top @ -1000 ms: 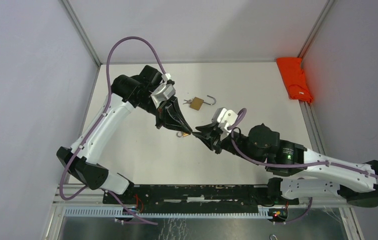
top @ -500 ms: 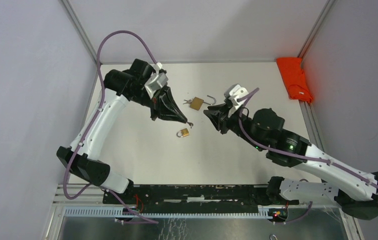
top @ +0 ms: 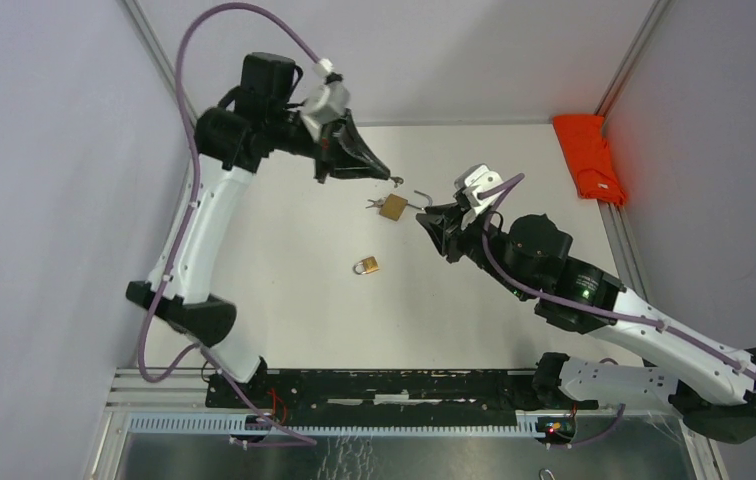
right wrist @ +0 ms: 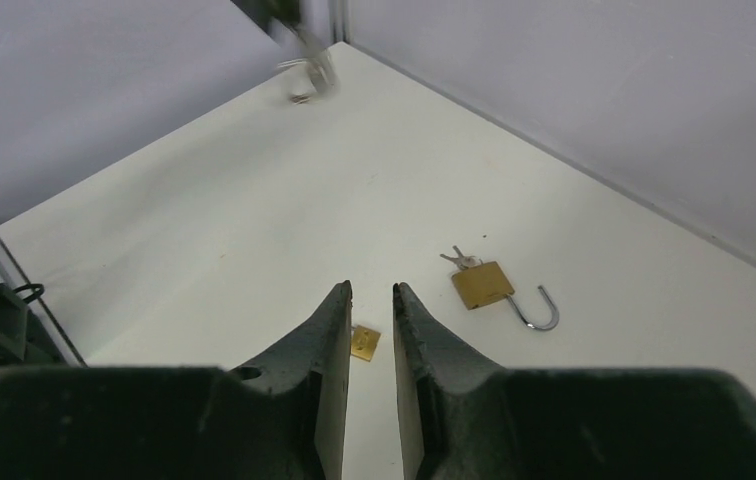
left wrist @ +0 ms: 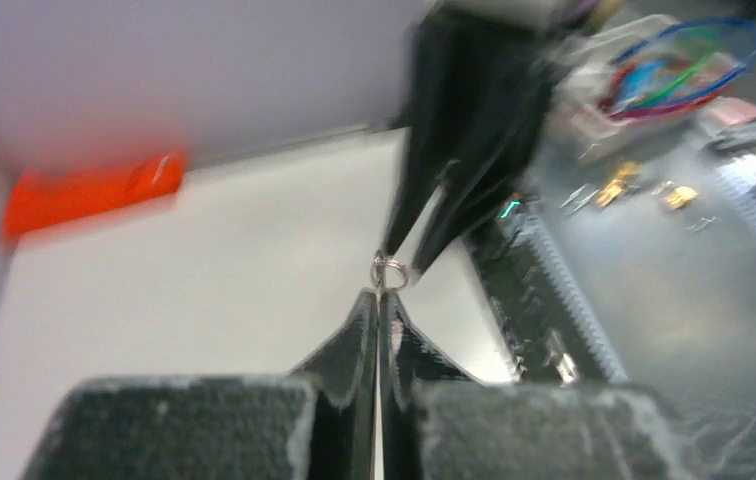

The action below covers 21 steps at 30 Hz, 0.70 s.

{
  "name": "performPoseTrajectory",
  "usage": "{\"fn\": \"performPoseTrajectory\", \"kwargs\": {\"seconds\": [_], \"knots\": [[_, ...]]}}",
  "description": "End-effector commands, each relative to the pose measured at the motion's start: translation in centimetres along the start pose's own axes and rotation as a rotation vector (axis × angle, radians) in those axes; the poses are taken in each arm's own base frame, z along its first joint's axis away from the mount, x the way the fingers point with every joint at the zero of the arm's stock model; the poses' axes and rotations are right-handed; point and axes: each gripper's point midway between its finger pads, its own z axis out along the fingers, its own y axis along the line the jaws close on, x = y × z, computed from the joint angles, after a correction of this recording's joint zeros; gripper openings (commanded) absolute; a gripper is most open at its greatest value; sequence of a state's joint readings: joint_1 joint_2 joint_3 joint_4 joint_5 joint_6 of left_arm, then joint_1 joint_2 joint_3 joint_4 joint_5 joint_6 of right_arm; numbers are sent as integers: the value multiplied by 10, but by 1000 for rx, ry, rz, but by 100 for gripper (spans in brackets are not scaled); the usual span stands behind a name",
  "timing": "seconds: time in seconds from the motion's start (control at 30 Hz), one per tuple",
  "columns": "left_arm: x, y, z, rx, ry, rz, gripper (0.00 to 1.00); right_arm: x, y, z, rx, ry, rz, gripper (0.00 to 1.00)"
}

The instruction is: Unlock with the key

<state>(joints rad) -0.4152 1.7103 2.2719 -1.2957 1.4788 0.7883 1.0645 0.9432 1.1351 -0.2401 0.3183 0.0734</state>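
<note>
A small closed brass padlock (top: 367, 265) lies alone mid-table; the right wrist view shows it (right wrist: 364, 342) just beyond my right fingertips. A larger brass padlock (top: 393, 207) lies further back with its shackle (right wrist: 540, 310) swung open and keys (right wrist: 462, 261) in its base. My left gripper (top: 386, 176) is raised over the back of the table, shut on a key; only the key's ring (left wrist: 390, 272) sticks out of the tips (left wrist: 381, 293). My right gripper (top: 426, 218) stands open and empty (right wrist: 371, 290), just right of the larger padlock.
An orange cloth (top: 589, 155) lies at the back right by the enclosure rail. Grey walls close in the table on three sides. A black rail (top: 394, 385) with the arm bases runs along the near edge.
Both grippers were together high above the small padlock a second ago. The left arm has lifted and swung to the back with the key. The right gripper has moved back beside the open padlock.
</note>
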Motion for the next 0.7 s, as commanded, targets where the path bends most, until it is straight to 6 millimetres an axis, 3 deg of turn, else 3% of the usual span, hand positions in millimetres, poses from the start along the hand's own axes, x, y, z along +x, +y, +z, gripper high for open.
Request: {"fn": "performPoseTrajectory", "kwargs": {"seconds": [0.0,0.07,0.17,0.27,0.47,0.6,0.67], "knots": [[-20,106,-7,-684,42,88,2,-17,-19,-6,90,-60,0,27],[-21,116,-14,-805,66,169,2,-13,-21,-5,102,-48,-3,27],[-28,124,-11,-814,41,56,2,-6,-28,-5,142,-20,-15,27],[-18,133,-17,-929,1,-90,2,2,-45,-6,242,31,-24,28],[49,111,-42,-1124,55,-368,2,8,-64,1,256,58,13,30],[107,87,-78,-1334,218,-544,2,16,-78,23,214,94,111,29],[126,71,-81,-1330,269,-566,2,22,-75,38,111,84,163,29]]}}
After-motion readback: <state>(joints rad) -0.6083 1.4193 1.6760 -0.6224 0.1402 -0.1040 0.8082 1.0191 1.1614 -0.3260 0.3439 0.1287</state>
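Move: The small padlock lies about 9 cm ahead of the left hand, 4 cm to its left and some 40 cm below; that hand already holds the small key. The big padlock, its shackle already open, is roughly 25 cm ahead of that hand and 2 cm to its right. From the empty right hand, the small padlock lies about 9 cm ahead, 10 cm left and 32 cm below, the big one 25 cm ahead and 4 cm left. The small key stays pinched in the left fingers and is carried some 12 cm forward, high over the table, swinging out right and back, then sinking about 9 cm overall; that wrist turns some 70 degrees counter-clockwise, from pointing right to forward-right, and tips down. The right hand, still empty and open, goes about 7 cm forward and 5 cm right, sinks a little and turns slightly clockwise. ##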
